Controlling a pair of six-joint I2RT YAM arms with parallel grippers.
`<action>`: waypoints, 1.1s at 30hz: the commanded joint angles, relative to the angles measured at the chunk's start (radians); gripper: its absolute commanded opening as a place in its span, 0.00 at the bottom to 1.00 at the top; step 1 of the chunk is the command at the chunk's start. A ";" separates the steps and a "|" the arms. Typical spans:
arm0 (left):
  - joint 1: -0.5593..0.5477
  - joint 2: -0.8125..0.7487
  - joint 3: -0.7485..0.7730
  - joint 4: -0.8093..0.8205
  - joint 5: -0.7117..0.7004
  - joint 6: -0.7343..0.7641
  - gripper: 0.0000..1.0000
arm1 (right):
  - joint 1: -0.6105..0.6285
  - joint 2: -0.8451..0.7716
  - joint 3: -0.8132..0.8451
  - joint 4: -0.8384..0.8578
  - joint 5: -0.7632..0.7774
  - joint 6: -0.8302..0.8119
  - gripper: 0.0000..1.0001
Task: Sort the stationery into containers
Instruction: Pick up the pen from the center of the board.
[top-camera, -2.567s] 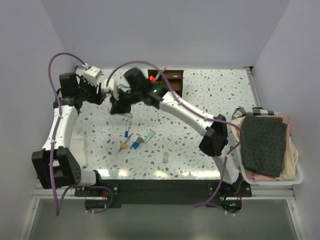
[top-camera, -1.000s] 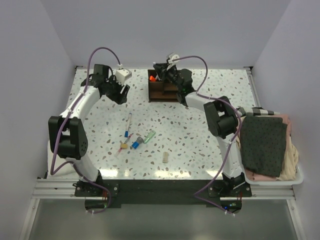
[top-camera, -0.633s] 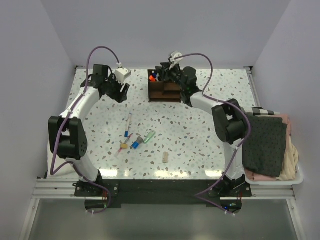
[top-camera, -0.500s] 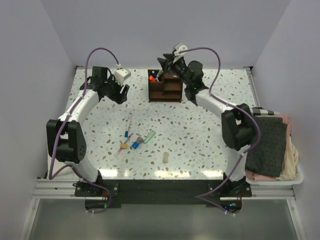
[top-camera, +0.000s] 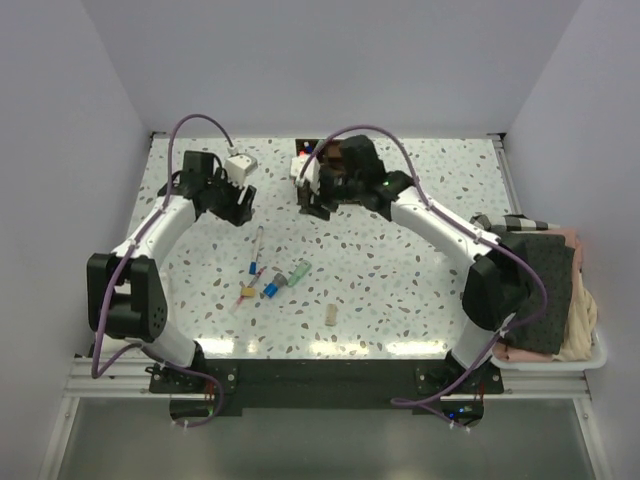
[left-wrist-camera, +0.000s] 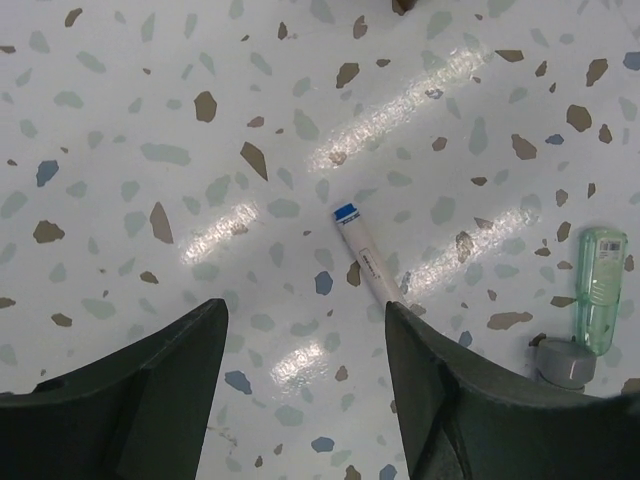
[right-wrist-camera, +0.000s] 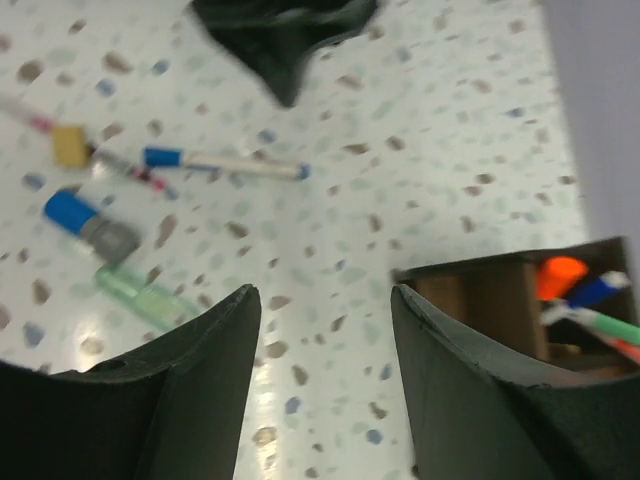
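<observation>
The dark wooden organizer (top-camera: 304, 160) stands at the back, mostly hidden by my right arm. In the right wrist view it (right-wrist-camera: 500, 300) holds an orange marker (right-wrist-camera: 560, 272) and pens. My right gripper (top-camera: 312, 203) (right-wrist-camera: 325, 300) is open and empty, just in front of the box. My left gripper (top-camera: 238, 208) (left-wrist-camera: 305, 320) is open and empty above a white pen with a blue cap (left-wrist-camera: 365, 258) (top-camera: 257, 245). A green marker (top-camera: 297, 272) (left-wrist-camera: 600, 290), blue-capped pieces (top-camera: 270, 288), a yellow block (top-camera: 247, 291) and a tan eraser (top-camera: 332, 315) lie on the table.
A white basket (top-camera: 592, 352) with dark and pink cloths stands at the right edge. Walls close in the back and both sides. The speckled table (top-camera: 420, 260) spreads between the stationery and the basket.
My right arm has swung from over the organizer down to its front side. My left gripper has shifted slightly toward the white pen. The stationery on the table has not moved.
</observation>
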 joint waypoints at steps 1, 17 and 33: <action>0.017 -0.084 -0.049 0.025 -0.094 -0.067 0.69 | 0.072 0.036 0.004 -0.212 0.021 -0.253 0.59; 0.303 -0.153 -0.107 -0.054 -0.159 -0.162 0.69 | 0.252 0.409 0.348 -0.341 -0.007 -0.762 0.57; 0.465 -0.284 -0.170 -0.133 -0.065 -0.082 0.67 | 0.275 0.719 0.665 -0.406 -0.061 -1.011 0.53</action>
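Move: The pen, blue cap towards the robot, lies on the table about 17 cm to the right hand's left, some 2 cm nearer the base and 22 cm below. Also on the table, the blue-grey bottle is roughly 10 cm nearer the base and 5 cm to the right of the pen, the green bottle some 7 cm nearer and 12 cm right of it, and the yellow block 12 cm nearer and 2 cm left. From the left hand the pen is about 3 cm back, 5 cm right and 11 cm down. Back and down at first, then left and down, the right hand swoops to the pen, about 16 cm left and 18 cm down in all, turning counter-clockwise some 45 degrees and tipping its open fingers more steeply down, to stop just short of the pen. The left hand clears out, swinging some 17 cm left and a little back, turning counter-clockwise, fingers still open. ##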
